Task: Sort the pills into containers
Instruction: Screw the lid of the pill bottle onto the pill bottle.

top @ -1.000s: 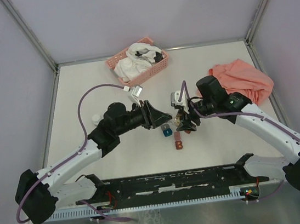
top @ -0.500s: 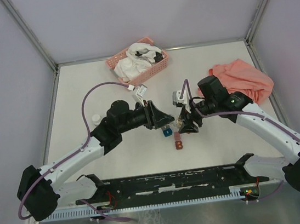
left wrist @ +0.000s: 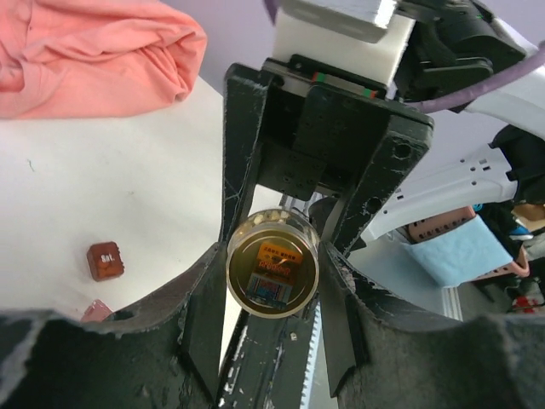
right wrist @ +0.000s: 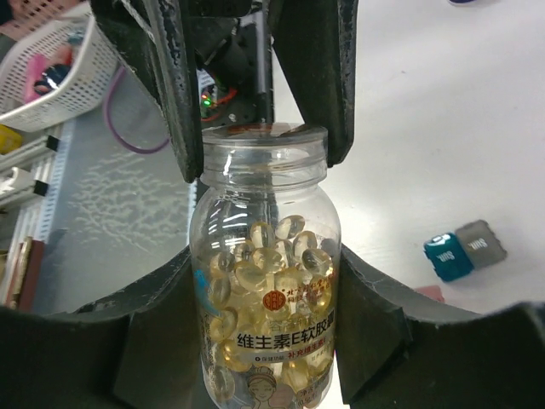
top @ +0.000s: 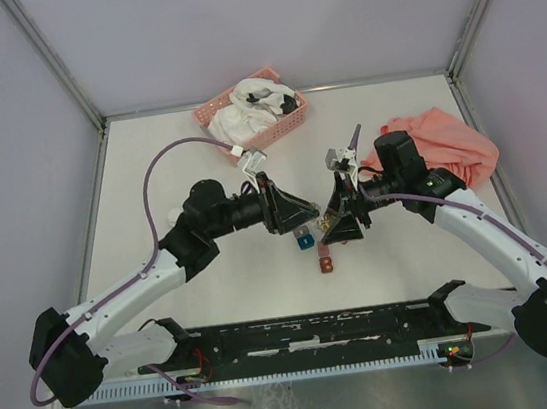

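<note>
A clear jar [right wrist: 266, 196] full of yellowish pills [right wrist: 272, 256] hangs above the table between both grippers. My right gripper [right wrist: 266, 341] is shut on its labelled body. My left gripper [left wrist: 272, 277] is shut on the jar's other end [left wrist: 272, 264], its fingers [right wrist: 179, 102] flanking the neck. From above, the jar [top: 324, 222] sits between the left gripper [top: 307, 216] and the right gripper [top: 336, 222]. The containers lie below: a teal cube [top: 305, 242], a grey one [right wrist: 482, 244] and two dark red ones [top: 325, 256].
A pink slatted basket [top: 279, 131] with white items stands at the back. A coral cloth [top: 442, 147] lies at the right. A small white round thing [top: 172, 216] sits by the left arm. A black rail [top: 320, 329] runs along the near edge.
The right wrist has risen and swung back to the right, tipping the jar. The left arm has shifted slightly with it. Both grippers have kept their hold on the jar.
</note>
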Controlling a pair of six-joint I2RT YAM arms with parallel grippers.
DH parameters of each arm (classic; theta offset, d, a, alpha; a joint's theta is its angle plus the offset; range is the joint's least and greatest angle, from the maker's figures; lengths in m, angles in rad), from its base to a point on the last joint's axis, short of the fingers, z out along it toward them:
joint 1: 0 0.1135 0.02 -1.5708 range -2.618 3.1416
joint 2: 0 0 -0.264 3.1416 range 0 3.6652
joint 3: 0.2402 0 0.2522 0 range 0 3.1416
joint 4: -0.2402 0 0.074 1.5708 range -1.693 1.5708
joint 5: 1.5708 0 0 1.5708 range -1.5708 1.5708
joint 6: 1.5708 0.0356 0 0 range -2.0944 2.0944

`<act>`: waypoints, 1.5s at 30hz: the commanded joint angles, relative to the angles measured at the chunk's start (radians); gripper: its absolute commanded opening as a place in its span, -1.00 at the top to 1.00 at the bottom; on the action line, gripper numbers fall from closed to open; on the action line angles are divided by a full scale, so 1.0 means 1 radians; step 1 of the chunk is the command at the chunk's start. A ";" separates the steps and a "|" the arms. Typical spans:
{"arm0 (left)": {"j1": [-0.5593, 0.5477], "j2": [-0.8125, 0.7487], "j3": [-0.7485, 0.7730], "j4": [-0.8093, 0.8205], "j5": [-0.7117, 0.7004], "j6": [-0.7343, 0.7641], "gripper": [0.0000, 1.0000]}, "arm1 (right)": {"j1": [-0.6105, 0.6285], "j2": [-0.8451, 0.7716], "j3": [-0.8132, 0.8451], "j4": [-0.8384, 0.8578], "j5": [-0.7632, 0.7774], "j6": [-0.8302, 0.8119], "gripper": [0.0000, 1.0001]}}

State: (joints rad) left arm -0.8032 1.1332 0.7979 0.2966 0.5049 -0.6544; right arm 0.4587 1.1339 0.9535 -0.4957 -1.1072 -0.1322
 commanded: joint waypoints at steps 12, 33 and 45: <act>-0.025 -0.077 0.045 -0.118 0.011 0.124 -0.38 | -0.010 -0.031 0.022 0.276 -0.157 0.082 0.97; -0.024 -0.439 -0.219 0.088 -0.302 -0.035 -0.87 | -0.009 -0.083 0.064 -0.013 0.046 -0.317 0.97; -0.104 -0.256 -0.080 -0.045 -0.694 -0.335 -0.86 | -0.009 -0.097 0.033 0.020 0.240 -0.377 0.96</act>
State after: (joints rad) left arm -0.8490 0.8494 0.6193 0.2955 0.0257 -0.8753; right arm 0.4496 1.0481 0.9653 -0.4961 -0.9138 -0.4782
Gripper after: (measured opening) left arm 0.932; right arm 0.601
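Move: The lid sits on the bottle's mouth, still between the left fingers, about 1 cm right of that hand's point; the bottle's middle is some 6 cm right. From the right hand, which grips the bottle, the lid lies about 6 cm left and 1 cm ahead. Roughly 26 cm below the left hand, the teal-and-grey boxes lie 3 cm ahead and 2 cm left, the dark red box 2 cm ahead and 6 cm right. Left hand lets go of the lid, backing 6 cm left; right carries the bottle about 4 cm forward. ##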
